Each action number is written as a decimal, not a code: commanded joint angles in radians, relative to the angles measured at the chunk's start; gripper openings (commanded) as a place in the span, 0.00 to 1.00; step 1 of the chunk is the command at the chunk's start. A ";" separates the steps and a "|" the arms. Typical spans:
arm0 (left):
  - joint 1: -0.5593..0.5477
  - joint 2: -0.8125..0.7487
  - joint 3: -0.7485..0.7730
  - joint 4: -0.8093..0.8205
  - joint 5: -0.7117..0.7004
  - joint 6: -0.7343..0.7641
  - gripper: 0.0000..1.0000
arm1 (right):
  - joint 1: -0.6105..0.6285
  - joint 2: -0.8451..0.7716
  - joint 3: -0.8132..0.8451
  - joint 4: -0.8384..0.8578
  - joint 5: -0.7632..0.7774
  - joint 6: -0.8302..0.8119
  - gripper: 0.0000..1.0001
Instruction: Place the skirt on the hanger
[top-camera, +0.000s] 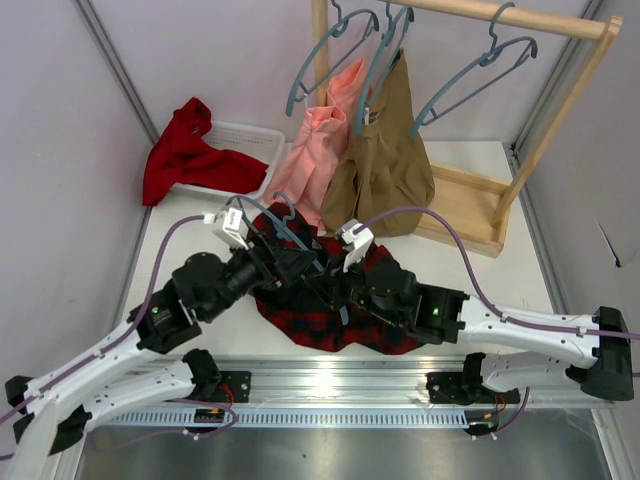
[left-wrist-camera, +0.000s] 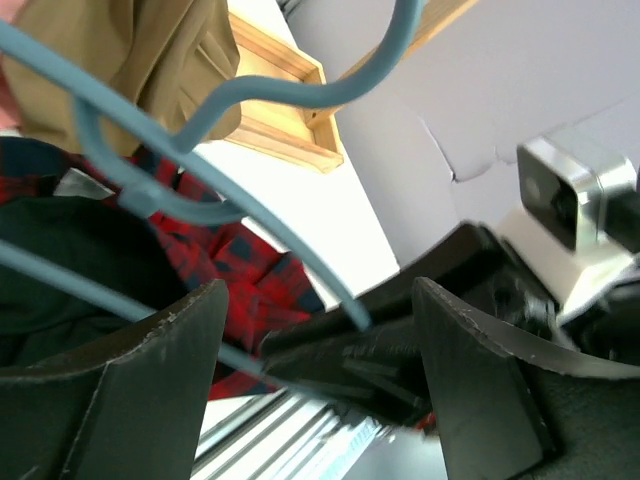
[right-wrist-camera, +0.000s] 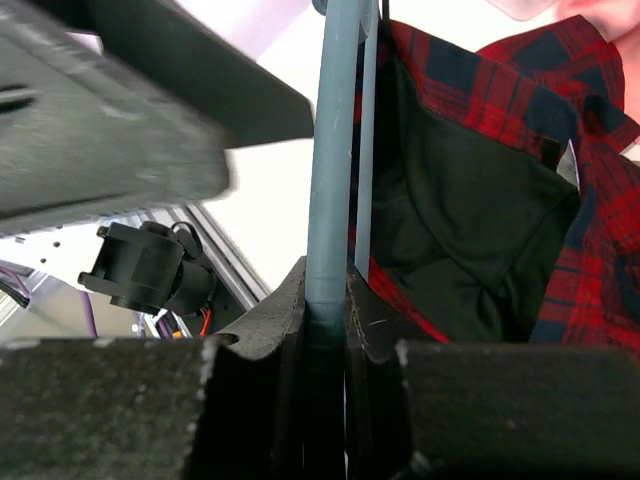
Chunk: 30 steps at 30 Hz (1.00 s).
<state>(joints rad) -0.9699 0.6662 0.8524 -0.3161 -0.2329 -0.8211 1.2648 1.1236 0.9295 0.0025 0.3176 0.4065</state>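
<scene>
The tartan skirt (top-camera: 345, 325) lies bunched on the table between both arms, its dark lining showing in the right wrist view (right-wrist-camera: 470, 210). The blue-grey hanger (top-camera: 268, 224) lies over its far left part. My right gripper (top-camera: 335, 285) is shut on one hanger bar (right-wrist-camera: 330, 150), which stands up out of the closed fingers (right-wrist-camera: 327, 300). My left gripper (top-camera: 300, 265) is open, with its fingers (left-wrist-camera: 150, 380) wide apart. The hanger's hook and bars (left-wrist-camera: 230, 95) cross above the skirt (left-wrist-camera: 250, 280) in front of it, and the right gripper's dark body shows between its fingers.
A wooden rack (top-camera: 560, 90) at the back holds several like hangers, a tan garment (top-camera: 385, 150) and a pink garment (top-camera: 320, 140). A plain red cloth (top-camera: 185, 150) drapes over a white basket (top-camera: 250, 140) at back left. A metal rail (top-camera: 330, 385) runs along the near edge.
</scene>
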 joint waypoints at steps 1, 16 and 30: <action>-0.042 0.055 -0.007 0.116 -0.107 -0.099 0.79 | -0.001 -0.011 -0.009 0.109 0.021 -0.021 0.00; -0.062 0.170 -0.046 0.258 -0.203 -0.374 0.33 | 0.005 -0.013 -0.121 0.200 0.035 -0.060 0.00; -0.064 0.066 -0.203 0.279 -0.453 -0.472 0.00 | 0.008 -0.082 -0.147 0.004 0.034 0.077 0.53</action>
<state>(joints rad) -1.0389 0.7734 0.6701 -0.0681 -0.5400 -1.3098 1.2697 1.1011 0.7940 0.0986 0.3458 0.4156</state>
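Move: The bar of the hanger, below its hook, crosses about 3 cm ahead and 3 cm to the right of the open left hand, roughly level with it. The right gripper, already gripping the hanger nearer its end, is some 6 cm to the left hand's right, 2 cm back and 4 cm lower. From the right hand, the spread skirt's middle lies about 7 cm ahead, 1 cm left and roughly 24 cm below. The left fingers close from wide open and pinch the hanger's bar beside the hook, after reaching about 5 cm forward and right while sinking; the wrist tips down and turns counter-clockwise some 15 degrees each, its left side dipping, and the hand eases back left at the end. The right hand keeps its grip while lowering some 3 cm towards the skirt, then opens about halfway and lets go. ##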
